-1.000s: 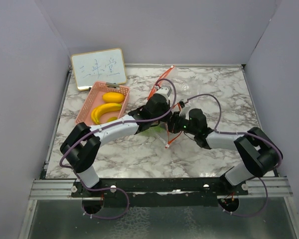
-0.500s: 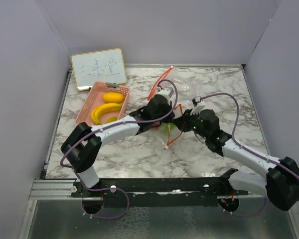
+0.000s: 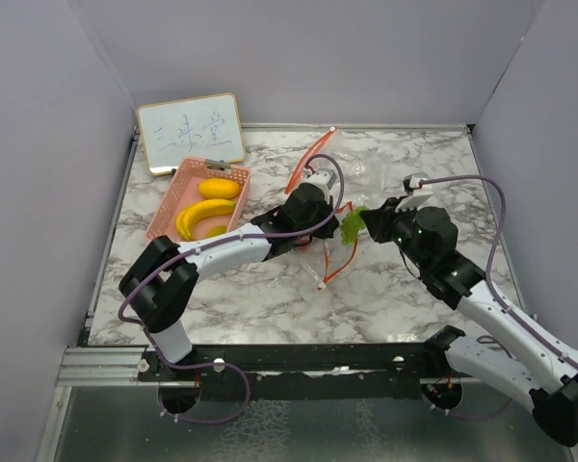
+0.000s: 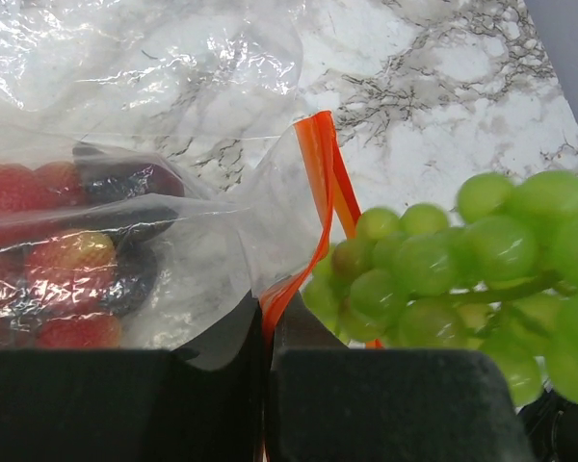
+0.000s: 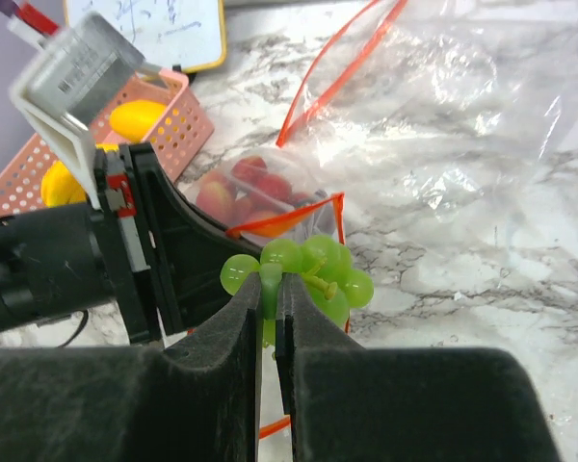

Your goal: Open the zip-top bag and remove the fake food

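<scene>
The clear zip-top bag lies on the marble table, its orange zip strip pinched in my shut left gripper. Red and dark fake food pieces still sit inside the bag. My right gripper is shut on the stem of a green grape cluster, which hangs just outside the bag's mouth. From above, the grapes show between my left gripper and my right gripper.
A pink basket at the left holds a yellow banana and a yellow-orange lemon. A small whiteboard leans at the back left. Grey walls close in the table on three sides.
My right arm has drawn back to the right, pulling the green grapes out of the bag. The left gripper has kept its hold on the zip edge.
</scene>
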Tool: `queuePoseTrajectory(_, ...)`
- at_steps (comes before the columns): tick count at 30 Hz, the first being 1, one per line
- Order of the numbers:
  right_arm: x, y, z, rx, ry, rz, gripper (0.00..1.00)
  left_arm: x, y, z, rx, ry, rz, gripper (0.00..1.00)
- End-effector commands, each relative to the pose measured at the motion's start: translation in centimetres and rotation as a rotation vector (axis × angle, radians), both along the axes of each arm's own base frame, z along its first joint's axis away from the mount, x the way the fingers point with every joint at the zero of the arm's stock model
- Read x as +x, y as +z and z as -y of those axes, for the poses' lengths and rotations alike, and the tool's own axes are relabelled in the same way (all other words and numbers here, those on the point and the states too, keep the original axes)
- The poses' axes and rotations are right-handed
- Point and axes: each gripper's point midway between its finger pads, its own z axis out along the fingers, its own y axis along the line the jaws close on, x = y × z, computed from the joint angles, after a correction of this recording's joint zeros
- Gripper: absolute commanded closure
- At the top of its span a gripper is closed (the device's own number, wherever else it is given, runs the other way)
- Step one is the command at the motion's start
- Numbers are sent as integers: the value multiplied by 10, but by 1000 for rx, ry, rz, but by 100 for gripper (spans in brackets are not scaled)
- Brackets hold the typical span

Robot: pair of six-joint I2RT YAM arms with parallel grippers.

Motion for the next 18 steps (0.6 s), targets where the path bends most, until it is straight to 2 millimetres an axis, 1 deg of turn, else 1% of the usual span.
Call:
queuePoseTrajectory(1, 2, 31, 18, -44, -66, 67, 99, -7, -1, 8, -27, -40, -4, 98)
queuePoseTrajectory(2, 2, 33, 19, -47, -66, 71, 99, -7, -1, 8, -30, -42, -4, 94)
queuePoseTrajectory(5, 3, 39, 18, -45, -63, 83, 99, -9, 4, 7, -33, -47, 4, 75)
queuePoseTrajectory(7, 3, 44, 18, -42, -62, 92, 99, -8, 9, 3, -26, -38, 14, 56)
queuePoseTrajectory(8, 3, 47, 18, -43, -63, 98, 99, -7, 12, 1, -22, -31, 20, 48)
queuePoseTrajectory(9, 4, 50, 18, -43, -64, 105, 99, -7, 15, 0, -18, -28, 27, 42)
queuePoseTrajectory(11, 5, 57, 18, -43, -64, 119, 99, -5, 21, -5, -13, -21, 40, 38)
queuePoseTrajectory(14, 9, 69, 15, -48, -54, 143, 99, -5, 26, -14, -7, -11, 46, 37)
queuePoseTrajectory(18, 21, 76, 2, -65, -19, 149, 99, -5, 35, -37, -44, 42, 61, 37)
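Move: The right hand already holds the green grapes. The pink basket they are bound for lies about 44 cm to its left, 16 cm farther out and 18 cm lower, with the bananas (43 cm left, 12 cm out) and mango (39 cm left, 21 cm out) in it. The left hand pinches the bag's orange zip edge, 0 cm away; the bagged red fruit lies 8 cm ahead, 8 cm left and 13 cm below it, the grapes 4 cm back and 4 cm right. Straight up goes the right arm, about 5 cm, keeping its pinch on the grapes and lifting them away from the bag and the left gripper, its fingertips tipping up slightly. The left fingers open to well over half and let go of the zip edge, sinking a touch, then start a rise of about 1 cm with a slight drift left. ##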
